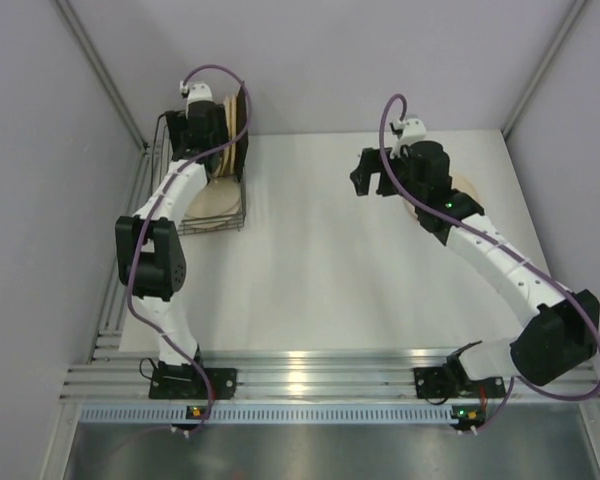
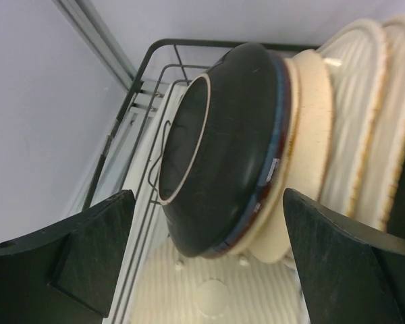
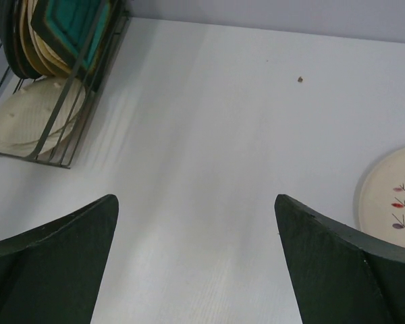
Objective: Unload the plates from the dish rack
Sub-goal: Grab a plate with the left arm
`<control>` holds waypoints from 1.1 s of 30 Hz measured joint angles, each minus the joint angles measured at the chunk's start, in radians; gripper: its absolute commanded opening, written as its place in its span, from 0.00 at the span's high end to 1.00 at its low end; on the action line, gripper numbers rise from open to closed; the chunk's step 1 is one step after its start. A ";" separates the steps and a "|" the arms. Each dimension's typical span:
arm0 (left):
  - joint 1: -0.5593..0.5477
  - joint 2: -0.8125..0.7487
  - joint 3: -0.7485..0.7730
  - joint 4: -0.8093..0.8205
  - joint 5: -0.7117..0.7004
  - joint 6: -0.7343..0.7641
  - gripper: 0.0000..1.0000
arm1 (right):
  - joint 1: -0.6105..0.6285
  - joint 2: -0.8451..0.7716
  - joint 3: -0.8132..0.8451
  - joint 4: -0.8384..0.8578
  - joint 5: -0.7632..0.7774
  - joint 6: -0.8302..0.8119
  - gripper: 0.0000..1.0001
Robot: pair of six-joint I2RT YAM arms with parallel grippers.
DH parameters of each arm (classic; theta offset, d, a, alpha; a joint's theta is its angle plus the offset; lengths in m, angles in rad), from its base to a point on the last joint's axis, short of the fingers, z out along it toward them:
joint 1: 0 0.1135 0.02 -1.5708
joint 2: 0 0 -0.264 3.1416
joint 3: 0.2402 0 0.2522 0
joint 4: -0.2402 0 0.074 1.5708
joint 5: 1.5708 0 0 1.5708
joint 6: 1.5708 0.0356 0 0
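Note:
The dish rack (image 1: 238,222), a dark wire basket, stands at the back left. Upright plates (image 1: 236,122) lean in it, and a cream ribbed plate (image 1: 214,198) lies flat on its floor. My left gripper (image 1: 202,128) hovers over the rack, open. In the left wrist view its fingers (image 2: 88,250) flank a dark blue-rimmed plate (image 2: 223,148) without touching it; a speckled cream plate (image 2: 312,128) and ribbed cream plates (image 2: 364,115) stand behind. My right gripper (image 1: 372,178) hangs open and empty over the table (image 3: 209,135). A cream patterned plate (image 3: 395,196) lies on the table at its right.
The right wrist view shows the rack (image 3: 61,91) at top left with a square teal plate (image 3: 71,23) upright in it. Grey walls close in the back and sides. An aluminium rail (image 1: 300,375) runs along the near edge by the arm bases.

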 measured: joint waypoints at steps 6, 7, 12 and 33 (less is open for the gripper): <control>0.019 0.091 0.068 -0.061 -0.023 0.093 0.05 | 0.002 -0.018 -0.036 -0.004 0.000 -0.003 0.00; 0.017 0.091 0.069 -0.061 -0.020 0.106 0.05 | 0.002 -0.018 -0.042 -0.005 -0.001 -0.003 0.00; 0.000 0.091 0.069 -0.005 -0.006 0.189 0.01 | 0.002 -0.009 -0.054 -0.016 -0.019 -0.001 0.00; 0.063 0.101 0.385 0.067 0.018 0.400 0.01 | 0.003 0.037 -0.047 -0.050 -0.040 0.001 0.00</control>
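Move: The black bowl, standing leftmost in the rack, is about 4 cm ahead of my left hand, 2 cm left and 8 cm lower. Some 7 cm to the right of it stand the white plates, level with it, and the green board about 12 cm to the right of it. The flat plates lie roughly 11 cm back from the hand, straight below that line, 17 cm down. From my idle right hand the bowl is about 18 cm ahead, 43 cm left and 10 cm lower. With my left hand empty and open, I first dip about 3 cm towards the black bowl, easing a little forward and left, then back off upwards some 18 cm, drifting briefly right before swinging left to hang high above the bowl. Meanwhile I roll the wrist about 20 degrees, left side up, and tip the fingers up slightly. My empty right hand sinks about 5 cm over bare table. ##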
